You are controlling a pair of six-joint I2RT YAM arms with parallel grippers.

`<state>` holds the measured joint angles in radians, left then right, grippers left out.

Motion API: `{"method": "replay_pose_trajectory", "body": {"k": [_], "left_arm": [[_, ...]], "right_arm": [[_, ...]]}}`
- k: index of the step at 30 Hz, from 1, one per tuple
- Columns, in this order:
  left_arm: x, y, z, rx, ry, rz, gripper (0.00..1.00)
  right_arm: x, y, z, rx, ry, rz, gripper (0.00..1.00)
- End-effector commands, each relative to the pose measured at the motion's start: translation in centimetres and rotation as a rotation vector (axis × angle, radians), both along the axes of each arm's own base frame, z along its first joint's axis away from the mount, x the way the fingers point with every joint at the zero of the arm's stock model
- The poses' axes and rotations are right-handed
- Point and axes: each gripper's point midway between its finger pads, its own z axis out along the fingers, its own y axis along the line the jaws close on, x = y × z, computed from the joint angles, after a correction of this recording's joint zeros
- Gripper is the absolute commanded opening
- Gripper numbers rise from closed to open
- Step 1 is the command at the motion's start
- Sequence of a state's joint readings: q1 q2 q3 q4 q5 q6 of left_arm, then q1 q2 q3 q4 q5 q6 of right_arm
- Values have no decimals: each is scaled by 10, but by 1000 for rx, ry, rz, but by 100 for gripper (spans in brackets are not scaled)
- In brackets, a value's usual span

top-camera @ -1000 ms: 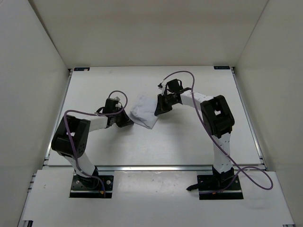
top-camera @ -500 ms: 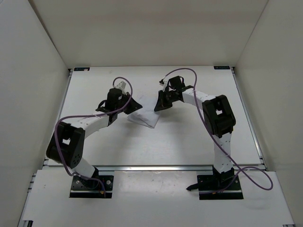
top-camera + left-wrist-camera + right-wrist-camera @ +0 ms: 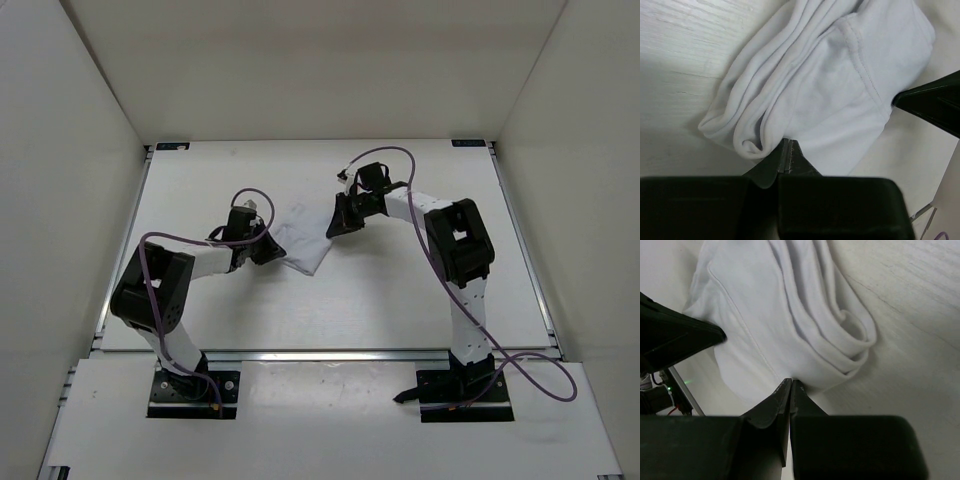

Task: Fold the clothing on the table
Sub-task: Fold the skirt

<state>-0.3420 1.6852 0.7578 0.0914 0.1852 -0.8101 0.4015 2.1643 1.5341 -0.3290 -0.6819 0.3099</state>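
Observation:
The clothing [image 3: 303,240] is a small bunched white cloth lying mid-table between my two grippers. My left gripper [image 3: 274,248] is at its left edge, jaws pressed together, with a rolled fold of the clothing [image 3: 830,85] coming out at the left gripper's [image 3: 788,142] tips. My right gripper [image 3: 335,222] is at the opposite edge. In the right wrist view the right gripper [image 3: 791,381] is shut, its tips pinching the hem of the clothing [image 3: 770,315]. Each wrist view shows the other gripper's dark finger at the far edge.
The white table [image 3: 400,290] stretches around the cloth on all sides. A metal rail [image 3: 330,352] runs along its near edge, and pale walls [image 3: 80,150] enclose it on the left, right and back. Purple cables loop over both arms.
The left gripper swung toward the back of the table, then returned to the cloth's near left edge. The cloth still lies bunched. The right gripper barely moved.

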Motion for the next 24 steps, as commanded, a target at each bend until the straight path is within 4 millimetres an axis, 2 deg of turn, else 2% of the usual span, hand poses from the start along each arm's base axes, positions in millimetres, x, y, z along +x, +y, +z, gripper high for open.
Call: {"method": "replay_pose_trajectory", "body": {"k": [1, 3, 4, 5, 6, 7, 8, 9, 10, 11, 12, 13, 14, 15, 16, 17, 18, 19, 20, 21, 22, 23, 24], "left_arm": [[-1, 6, 7, -23, -14, 9, 0], [6, 1, 23, -40, -61, -20, 0], [9, -2, 33, -38, -86, -47, 0], [9, -3, 41, -35, -96, -68, 4], [15, -4, 55, -35, -122, -85, 19], [19, -5, 67, -30, -157, -114, 24], [19, 1, 73, -4, -159, -119, 32], [22, 2, 90, 20, -198, -144, 43], [28, 7, 102, 48, -223, -135, 48], [35, 15, 120, 121, -269, -143, 61], [28, 23, 121, 189, -255, -172, 73], [37, 29, 142, 251, -301, -156, 79], [38, 40, 146, 336, -293, -158, 98], [32, 51, 142, 408, -261, -169, 98], [30, 57, 152, 419, -263, -170, 99], [35, 66, 158, 458, -276, -143, 99], [30, 80, 158, 494, -258, -123, 99], [27, 87, 164, 515, -273, -97, 98], [23, 92, 159, 529, -257, -89, 98], [20, 102, 161, 556, -259, -61, 99], [12, 105, 156, 563, -247, -63, 99], [9, 108, 152, 565, -241, -68, 99], [8, 111, 151, 555, -233, -52, 99]], "right_arm": [[12, -3, 3, 14, -27, 14, 0], [18, -4, 14, 6, -46, 7, 1], [23, -7, 25, -6, -77, 2, 0], [25, -7, 39, -6, -108, 0, 0], [27, -11, 52, -23, -132, -17, 0], [31, -15, 60, -28, -154, -31, 1], [33, -22, 75, -30, -181, -43, 5], [37, -35, 82, -65, -194, -80, 12], [42, -46, 84, -110, -213, -118, 16], [45, -58, 93, -147, -251, -144, 20], [42, -68, 95, -180, -256, -147, 31], [47, -83, 94, -233, -284, -172, 47], [45, -92, 99, -262, -304, -176, 56], [44, -105, 101, -290, -297, -203, 66], [43, -120, 99, -332, -284, -239, 70], [43, -124, 103, -346, -304, -240, 70], [43, -138, 105, -398, -327, -274, 74], [38, -143, 109, -406, -339, -288, 83], [34, -150, 104, -436, -339, -292, 88], [33, -156, 111, -445, -361, -318, 96], [30, -160, 117, -451, -383, -328, 99], [27, -167, 113, -465, -378, -341, 99], [25, -170, 122, -454, -394, -362, 99]]}}
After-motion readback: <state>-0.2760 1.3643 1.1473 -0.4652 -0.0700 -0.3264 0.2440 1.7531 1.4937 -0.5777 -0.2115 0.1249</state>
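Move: The small folded skirt lies almost between the two shut grippers: its middle is about 4 cm ahead of the left hand and 4 cm to its right, roughly at finger height. From the right hand the middle is some 7 cm to the left, about 1 cm back and a couple of centimetres lower. Its near corner sits about 5 cm back and 6 cm right of the left hand. Both hands leave the folded skirt after barely stirring: the left lifts some 18 cm, first reaching a little forward and then swinging left, its shut fingers spreading wide as its left side rolls up and its fingertips tilt upward. The right draws off about 15 cm to the right while rising some 11 cm, tilting its fingertips up, rolling its right side up and turning clockwise, and it too opens fully. ##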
